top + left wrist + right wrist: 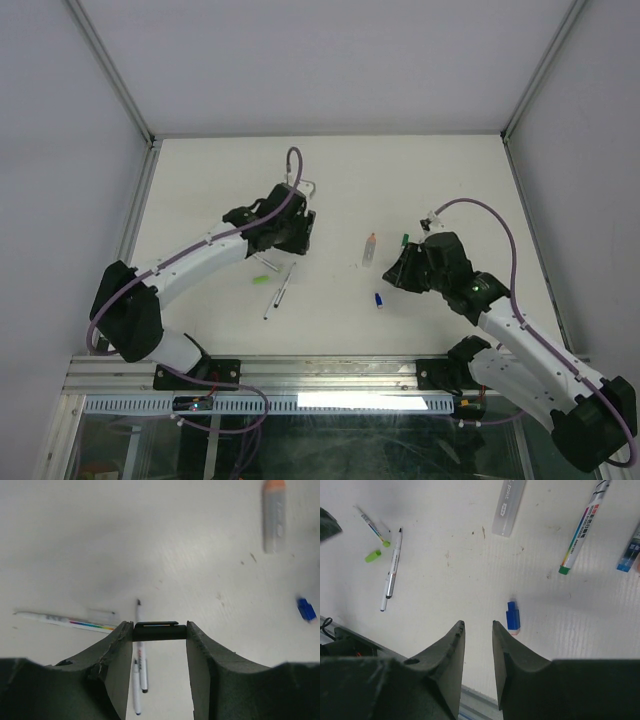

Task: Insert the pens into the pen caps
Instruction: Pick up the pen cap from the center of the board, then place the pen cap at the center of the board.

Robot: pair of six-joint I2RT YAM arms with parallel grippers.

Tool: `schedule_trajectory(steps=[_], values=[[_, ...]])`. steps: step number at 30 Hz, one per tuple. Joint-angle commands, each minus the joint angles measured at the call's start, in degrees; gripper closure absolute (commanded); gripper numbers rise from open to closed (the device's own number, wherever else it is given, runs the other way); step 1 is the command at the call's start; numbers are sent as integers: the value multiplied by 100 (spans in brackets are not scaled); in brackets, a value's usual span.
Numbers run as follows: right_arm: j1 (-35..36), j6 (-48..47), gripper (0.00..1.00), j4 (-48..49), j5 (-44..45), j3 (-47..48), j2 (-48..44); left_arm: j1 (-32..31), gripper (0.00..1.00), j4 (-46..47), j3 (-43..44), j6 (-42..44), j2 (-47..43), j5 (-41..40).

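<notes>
My left gripper (160, 631) (291, 246) is shut on a black pen cap (159, 630), held crosswise between its fingertips above the table. Two white pens (141, 652) (283, 284) lie side by side just beneath it. A third pen (65, 622), with a rainbow stripe, lies to the left. My right gripper (478, 625) (396, 274) hangs open with nothing between its fingers. A blue cap (512, 616) (379, 299) lies just right of its tips. A green cap (372, 556) (262, 279) rests beside the two pens. A green-tipped pen (582, 530) lies further out.
An orange-capped translucent pen (274, 515) (369, 250) lies mid-table between the arms. The metal rail of the table's near edge (475, 705) runs right below the right gripper. White walls enclose the table on three sides.
</notes>
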Motion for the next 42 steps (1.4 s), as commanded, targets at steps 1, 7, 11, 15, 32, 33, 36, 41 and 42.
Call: schedule_trajectory(steps=[1,7,11,15,32,33,36,41,42], values=[[31,243,69,2,73,166,-274,-829,58,319,-484,50,-252,370],[25,371,69,-74,144,166,-398,-1615,57,564,-1002,326,-27,184],[27,410,69,-104,141,149,-428,-1904,57,584,-1017,648,281,-95],[27,424,69,-129,96,124,-421,-1939,53,650,-985,846,515,67],[25,367,69,-156,110,57,-387,-2073,41,685,-667,1152,980,-573],[25,360,69,-148,110,55,-396,-2073,40,678,-669,1133,907,-571],[29,359,69,-154,111,43,-385,-2073,37,676,-698,1027,604,-602],[25,367,69,-122,79,22,-366,-1983,34,698,-781,619,87,-807],[24,375,69,-119,76,14,-367,-1921,34,689,-794,528,4,-871]])
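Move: My left hand still holds the black pen cap. The bare spot it goes to lies some 10 cm back, 5 cm to the right and 11 cm below; from my right hand it is about 21 cm to the left, 1 cm back and 10 cm down. From my left hand, the black-tipped pen lies roughly 7 cm back and 2 cm left, and the blue cap about 11 cm back and 23 cm right, both down on the board. I swing my left hand back about 10 cm and some 5 cm to the right, past the black-tipped pen, sinking about 10 cm to the bare board while the wrist turns some 25 degrees clockwise. Down there my fingers open wider and let go of the black cap; then I ease slightly forward and rise about 3 cm clear. ##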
